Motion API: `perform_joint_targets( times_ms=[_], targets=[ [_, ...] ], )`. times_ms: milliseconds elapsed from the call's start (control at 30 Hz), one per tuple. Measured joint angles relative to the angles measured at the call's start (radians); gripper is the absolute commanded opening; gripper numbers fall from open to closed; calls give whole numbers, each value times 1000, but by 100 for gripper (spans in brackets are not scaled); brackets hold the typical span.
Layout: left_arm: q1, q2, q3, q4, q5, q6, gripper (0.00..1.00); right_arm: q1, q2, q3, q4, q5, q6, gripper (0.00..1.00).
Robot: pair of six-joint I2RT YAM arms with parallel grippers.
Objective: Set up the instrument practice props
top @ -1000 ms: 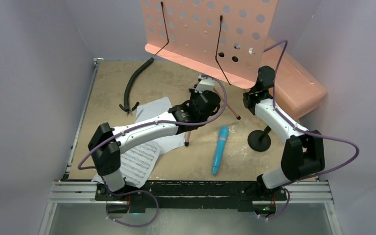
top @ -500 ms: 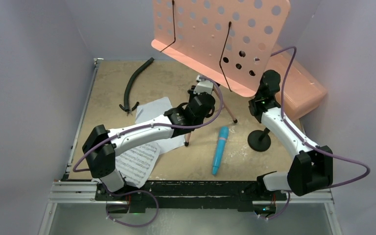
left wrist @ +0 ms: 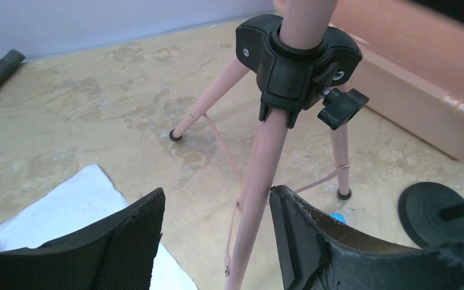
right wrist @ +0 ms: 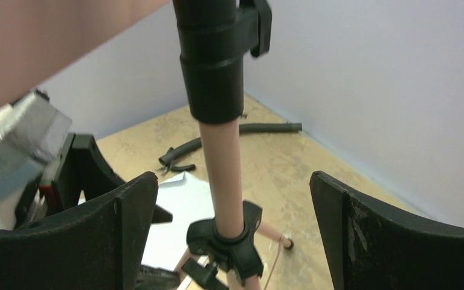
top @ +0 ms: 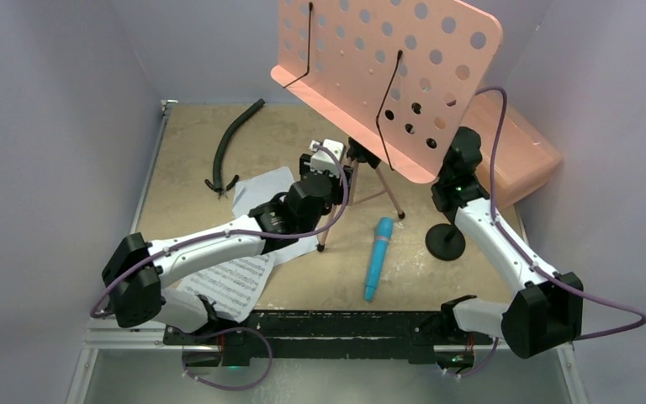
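Note:
The pink perforated music stand [top: 387, 76] stands on its tripod legs [top: 362, 181] at the back middle. My left gripper [top: 324, 164] is open at the near leg. That leg [left wrist: 260, 199] runs close beside the right finger [left wrist: 302, 235] and well clear of the left one. My right gripper [top: 458, 156] is wide open on either side of the stand's pole [right wrist: 223, 175], touching nothing. Two white sheet-music pages [top: 231, 282] [top: 261, 189] lie under my left arm. The blue microphone [top: 378, 257] lies flat beside the black round-base mic stand [top: 446, 241].
A curved black hose [top: 234, 139] lies at the back left. A large pink box [top: 513, 151] sits against the right wall behind my right arm. Purple walls close in the tabletop on three sides.
Both grippers have opened and let go of the stand. The stand's desk has shifted right. My left arm has drawn back to the left, and my right arm has moved right.

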Motion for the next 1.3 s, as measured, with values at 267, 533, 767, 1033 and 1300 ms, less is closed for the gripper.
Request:
perform_joint_targets(
  times_ms=[267,533,767,1033,1300],
  targets=[
    [116,-103,-154,143,254,-8,60,3,-105,-76,-110,11,-36,98],
    [182,-109,-185,244,481,2,56,3,-166,-107,-215,20,-117,79],
    [182,-77,-185,295,585,22,52,3,-140,-108,-314,65,-154,59],
    [182,-9,-180,319,596,25,36,10,-92,-105,-343,97,-187,40],
    [185,14,-167,316,594,56,0,9,0,-86,-350,175,-202,38]
  ],
)
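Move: The music stand's near leg, at the spot the left hand will pinch, lies about 3 cm to that hand's right, 1 cm ahead and 2 cm lower; the leg hub is some 5 cm ahead, 4 cm right and 7 cm above. For the right hand, the top of the right-hand leg is about 13 cm below, 3 cm ahead and 1 cm right; the hub is 2 cm ahead, 4 cm left and 8 cm below. The stand's near leg, just below the hub, gets pinched by the left hand, which turns about 25 degrees clockwise, wavers left and up, then goes right and down a few centimetres as its fingers close. Towards the right-hand leg, the right hand first eases back about 3 cm while sinking, then keeps dropping, some 12 cm in all, and pushes forward, tipping downward, its wide-open fingers narrowing around the leg without gripping it. ##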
